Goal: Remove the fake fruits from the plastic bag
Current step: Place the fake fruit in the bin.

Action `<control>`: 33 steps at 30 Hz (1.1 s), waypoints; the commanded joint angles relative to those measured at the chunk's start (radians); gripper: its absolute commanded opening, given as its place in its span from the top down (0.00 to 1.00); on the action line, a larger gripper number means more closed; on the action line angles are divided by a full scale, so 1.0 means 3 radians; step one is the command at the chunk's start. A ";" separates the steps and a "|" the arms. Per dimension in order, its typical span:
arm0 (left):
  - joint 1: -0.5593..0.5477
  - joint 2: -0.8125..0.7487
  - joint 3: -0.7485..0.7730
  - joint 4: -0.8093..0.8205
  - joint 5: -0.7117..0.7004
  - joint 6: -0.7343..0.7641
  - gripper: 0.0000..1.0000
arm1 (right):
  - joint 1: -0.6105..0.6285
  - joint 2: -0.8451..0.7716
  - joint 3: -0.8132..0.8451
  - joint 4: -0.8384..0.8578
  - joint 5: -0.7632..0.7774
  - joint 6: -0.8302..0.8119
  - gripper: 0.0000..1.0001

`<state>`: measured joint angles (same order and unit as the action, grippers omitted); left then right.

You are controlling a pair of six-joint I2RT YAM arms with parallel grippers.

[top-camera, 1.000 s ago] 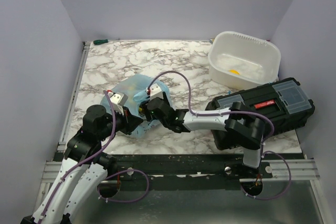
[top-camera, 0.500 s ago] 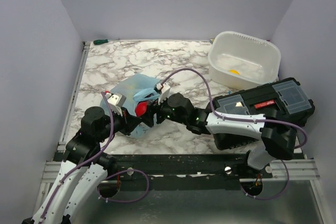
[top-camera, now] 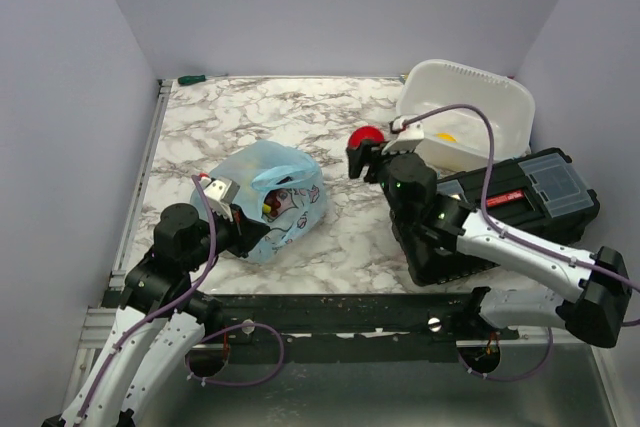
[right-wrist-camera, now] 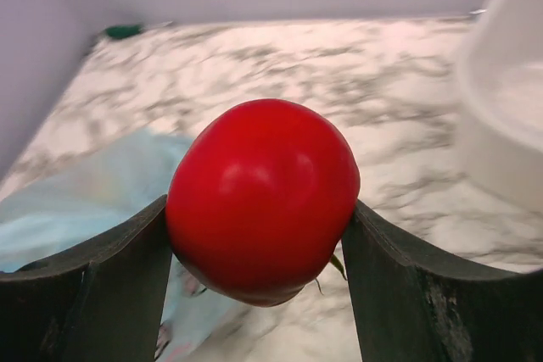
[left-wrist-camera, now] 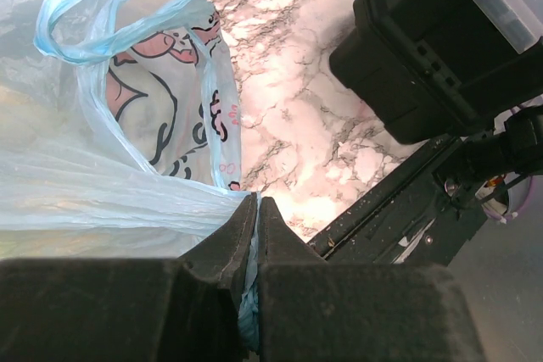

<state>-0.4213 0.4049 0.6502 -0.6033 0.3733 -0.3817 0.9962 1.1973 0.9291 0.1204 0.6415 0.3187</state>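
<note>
The light-blue plastic bag (top-camera: 270,192) with pink cartoon print lies on the marble table at centre left, its mouth open, with a small yellow and a dark fruit (top-camera: 268,209) showing inside. My left gripper (top-camera: 243,230) is shut on the bag's near edge; in the left wrist view the bag (left-wrist-camera: 110,150) is pinched between the fingers (left-wrist-camera: 229,243). My right gripper (top-camera: 368,147) is shut on the red tomato (top-camera: 367,138) and holds it above the table, left of the white tub. In the right wrist view the tomato (right-wrist-camera: 263,197) sits between both fingers.
A white plastic tub (top-camera: 465,112) with a small yellow fruit (top-camera: 447,136) inside stands at the back right. A black toolbox (top-camera: 500,212) lies at the near right. A green object (top-camera: 191,79) sits at the back left corner.
My right gripper has pulled out of the bag with the red tomato and swung right and back toward the white tub. The left gripper has kept its hold on the bag.
</note>
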 commanded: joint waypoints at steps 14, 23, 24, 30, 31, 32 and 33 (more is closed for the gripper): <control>-0.0002 -0.0049 0.0022 0.0037 -0.0045 0.0020 1.00 | -0.2311 0.2397 0.2330 -0.1487 -0.0111 -0.0339 0.99; 0.0000 -0.0032 0.0023 0.0037 -0.0025 0.0024 1.00 | -0.2805 0.3546 0.3672 -0.2696 -0.0991 -0.0143 0.96; -0.0002 -0.0026 0.0022 0.0037 -0.0028 0.0025 1.00 | -0.2819 0.3611 0.3722 -0.2738 -0.1031 -0.0155 0.96; 0.0003 -0.0004 0.0021 0.0040 -0.0023 0.0020 1.00 | -0.2829 0.3944 0.4087 -0.2992 -0.1106 -0.0289 0.83; 0.0003 0.0003 0.0026 0.0037 -0.0025 0.0019 1.00 | -0.2831 0.3992 0.4154 -0.3074 -0.1101 -0.0297 0.82; 0.0003 0.0004 0.0026 0.0040 -0.0027 0.0019 1.00 | -0.2830 0.4032 0.4193 -0.3119 -0.1095 -0.0298 0.81; 0.0003 0.0006 0.0026 0.0038 -0.0027 0.0019 1.00 | -0.2827 0.4046 0.4199 -0.3143 -0.1108 -0.0305 0.79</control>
<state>-0.4210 0.4007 0.6502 -0.6003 0.3702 -0.3817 0.1398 2.3486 2.1212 -0.7170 0.3477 0.2501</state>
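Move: The red fruit is already in my right hand. The white bin it goes to has its middle about 28 cm ahead of that hand, 36 cm to the right and 22 cm below. The yellow fruit in the bin is about 25 cm ahead, 30 cm right and 24 cm down. The black toolbox is 2 cm ahead, 34 cm right and 22 cm below. From my left hand the bin is about 42 cm ahead, 57 cm right and 16 cm below. I swing the gripped red fruit forward and to the right with my right hand, about 28 cm out and 25 cm across, sinking some 20 cm. The forward reach comes first; then I lower inside the bin's left part, left of the yellow fruit. My fingers tip down and turn clockwise while keeping their grip. My left hand stays put, still pinching the bag. ##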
